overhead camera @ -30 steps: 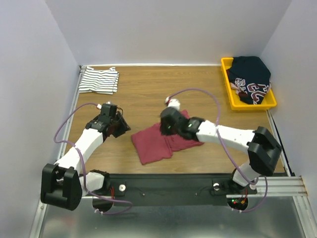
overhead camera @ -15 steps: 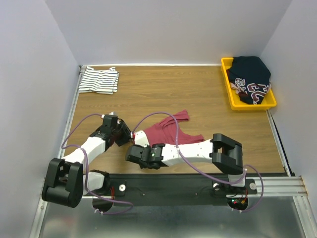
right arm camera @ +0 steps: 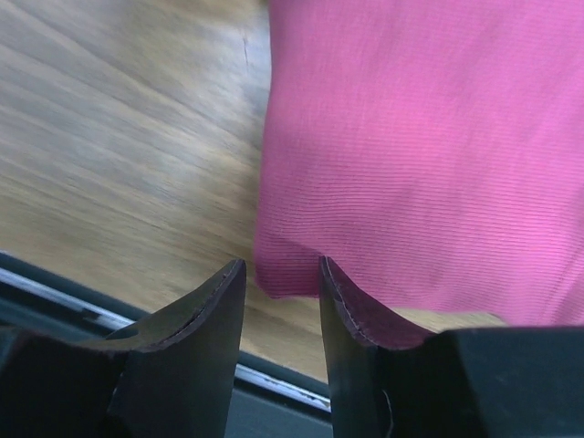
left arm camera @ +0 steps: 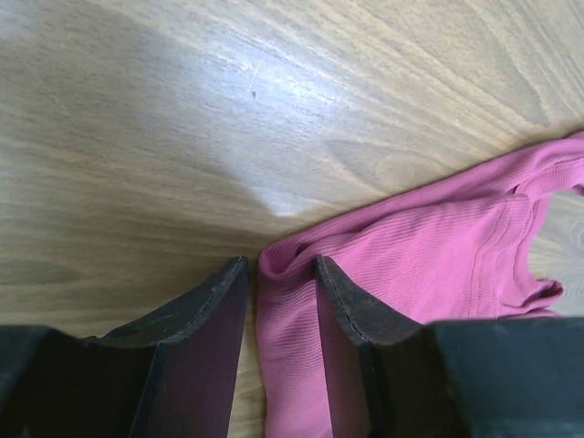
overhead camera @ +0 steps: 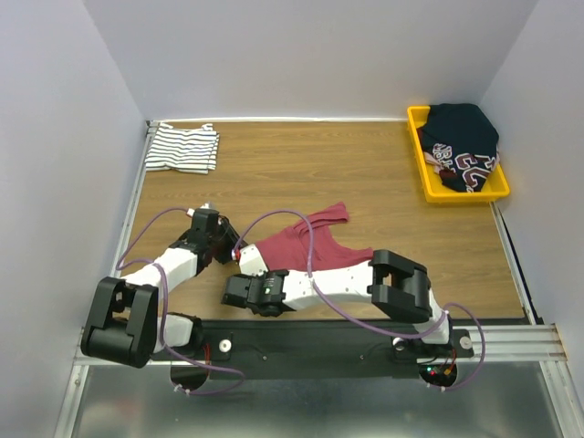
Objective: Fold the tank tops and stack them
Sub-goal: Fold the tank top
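The maroon tank top lies spread on the wooden table, its straps pointing to the far right. My left gripper is at its left corner, open, with a raised fold of the maroon cloth between the fingers; a strip of bare wood shows beside the left finger. My right gripper is at the near left corner, also open, and the corner of the cloth lies flat between its fingertips. The right arm covers the garment's near edge. The striped tank top lies folded at the back left.
A yellow bin at the back right holds a dark printed garment. The table's near edge and metal rail run just below my right gripper. Grey walls close in the table on three sides.
The right arm swung from mid-table to the near left corner of the maroon top, which was already spread out. My left gripper lowered onto the cloth's left corner.
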Tool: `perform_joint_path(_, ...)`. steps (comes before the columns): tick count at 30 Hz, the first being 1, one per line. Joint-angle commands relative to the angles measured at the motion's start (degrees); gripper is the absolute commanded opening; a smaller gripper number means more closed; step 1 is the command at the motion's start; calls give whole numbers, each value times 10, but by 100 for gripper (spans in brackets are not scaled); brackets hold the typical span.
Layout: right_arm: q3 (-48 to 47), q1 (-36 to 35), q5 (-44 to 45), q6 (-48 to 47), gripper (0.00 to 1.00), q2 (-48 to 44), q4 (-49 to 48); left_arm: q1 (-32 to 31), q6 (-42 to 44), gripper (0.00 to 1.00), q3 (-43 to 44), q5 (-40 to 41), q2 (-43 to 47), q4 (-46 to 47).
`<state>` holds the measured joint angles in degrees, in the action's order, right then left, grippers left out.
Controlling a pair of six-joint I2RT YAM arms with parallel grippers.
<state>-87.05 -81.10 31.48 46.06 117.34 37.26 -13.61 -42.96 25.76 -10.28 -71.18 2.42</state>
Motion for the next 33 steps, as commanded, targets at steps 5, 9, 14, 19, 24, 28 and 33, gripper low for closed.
perform_joint_path(5,-17,-9,21,15,44,31,20,2,4,41,-20,37,-15,-11)
perform_joint_path(9,-9,-10,26,24,43,30,26,1,9,34,-17,37,-20,-13)
perform_joint_path(14,-7,-9,25,19,42,12,25,1,10,26,-14,43,-26,-16)
perform_joint_path(19,-10,-7,20,12,42,5,24,1,7,16,-10,41,-28,-20)
perform_joint_path(24,-8,-5,10,7,29,3,16,1,8,0,-1,37,-20,-23)
perform_joint_path(28,-19,-3,2,-4,12,2,14,1,9,0,3,38,2,-36)
perform_joint_path(33,-59,-3,-30,-31,3,5,3,4,11,0,31,69,18,-72)
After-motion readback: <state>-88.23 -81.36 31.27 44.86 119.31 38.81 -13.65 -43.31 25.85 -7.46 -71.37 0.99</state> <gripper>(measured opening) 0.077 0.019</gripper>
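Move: Both open hands straddle corners of the folded red tank top. The left hand has its far-left corner practically between the fingertips, about 1 cm below; the strap folded outward lies some 22 cm to that hand's right and 8 cm ahead, and the nearer strap 31 cm right and 3 cm back. The right hand has the near-left corner right at its tips, about 1 cm below; the near-right corner lies 14 cm right and 4 cm ahead. The left hand stays almost in place at the far-left corner, settling barely half a centimetre as its fingers go from half open to fully shut on the cloth's edge, while the right hand first sinks about 1.5 cm onto the near-left corner, waits there open, then closes later and pinches it. With the fingers shut, both hands begin to ease back and to the left together by about half a centimetre, the right one also starting to lift slightly. ##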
